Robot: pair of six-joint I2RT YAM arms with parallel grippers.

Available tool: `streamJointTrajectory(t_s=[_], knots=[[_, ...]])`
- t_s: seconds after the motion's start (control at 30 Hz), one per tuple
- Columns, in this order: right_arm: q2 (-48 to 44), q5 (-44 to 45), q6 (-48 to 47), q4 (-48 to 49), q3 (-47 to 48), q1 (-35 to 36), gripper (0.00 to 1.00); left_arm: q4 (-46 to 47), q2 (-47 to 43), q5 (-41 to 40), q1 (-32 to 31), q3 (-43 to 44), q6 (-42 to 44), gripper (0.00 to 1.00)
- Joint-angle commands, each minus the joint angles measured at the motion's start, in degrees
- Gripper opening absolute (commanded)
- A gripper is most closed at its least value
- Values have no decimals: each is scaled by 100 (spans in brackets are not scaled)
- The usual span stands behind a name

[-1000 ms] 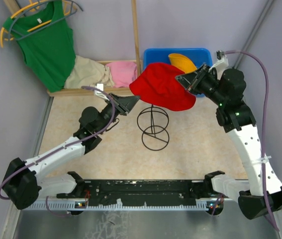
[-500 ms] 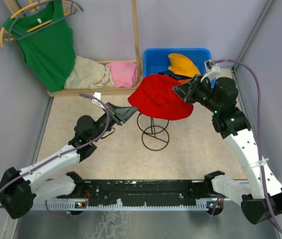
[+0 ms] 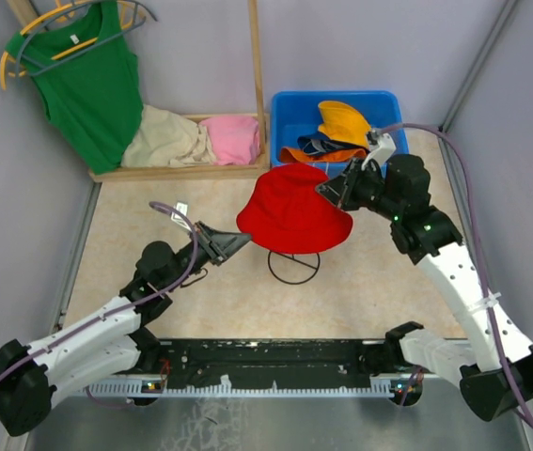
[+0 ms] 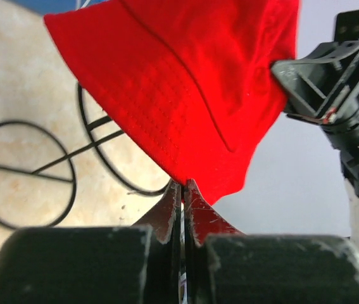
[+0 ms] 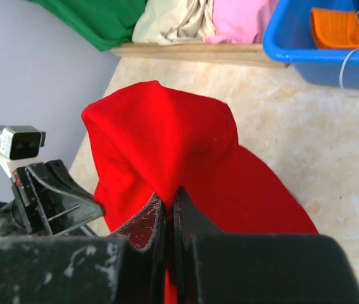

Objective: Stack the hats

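A red hat (image 3: 292, 214) hangs stretched between both grippers, its crown draped over the top of a black wire stand (image 3: 293, 266). My left gripper (image 3: 244, 239) is shut on the hat's left brim edge; in the left wrist view its tips (image 4: 183, 183) pinch the red hat (image 4: 185, 82) above the wire stand (image 4: 27, 172). My right gripper (image 3: 327, 191) is shut on the right brim, and the right wrist view shows red hat cloth (image 5: 166, 145) clamped at its tips (image 5: 170, 196). A yellow-orange hat (image 3: 344, 120), a navy hat (image 3: 318, 145) and an orange hat (image 3: 315, 156) lie in the blue bin (image 3: 290, 108).
The blue bin (image 5: 318, 54) stands at the back, right of a wooden shelf frame (image 3: 181, 173) holding beige clothes (image 3: 164, 137) and pink clothes (image 3: 232, 137). A green tank top (image 3: 87, 80) hangs on a hanger at the back left. Grey walls close in both sides.
Both grippers have carried the red hat forward and down from in front of the bin onto the wire stand. The stand's upper ring is now hidden under the hat.
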Motion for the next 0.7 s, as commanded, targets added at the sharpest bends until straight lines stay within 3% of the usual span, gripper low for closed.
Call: streamJointTrajectory(t_s=[0.0,0.4,0.43,0.6,0.67], knots=[[-8,153,-183,114,-43,275,0,56,-136,145,30,-334,-117,0],[-248,387,-356,-117,-526,692,2,177,-69,140,95,-1002,125,0],[-323,448,-358,-134,-571,693,14,118,-63,142,112,-991,193,0],[-595,1014,-481,-391,-617,697,58,95,-16,182,169,-1028,290,0],[-657,1261,-442,-481,-639,637,63,143,63,237,179,-1010,342,0]])
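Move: Under the red hat pinched between both hands, the black wire stand has its middle about 9 cm to the left hand's right, some 4 cm ahead and 13 cm below. From the right hand it lies roughly 8 cm left, 3 cm back and 20 cm down. The blue tub is about 28 cm ahead of the right hand, 5 cm to its right and 27 cm below. Lowering the red hat over the wire stand, both hands sink together: the left about 8 cm, keeping its pinch on the left brim; the right about 6 cm while easing back 3 cm and drifting left. Near the bottom the right fingers open past halfway and let go of the hat as that hand edges back rightward. ##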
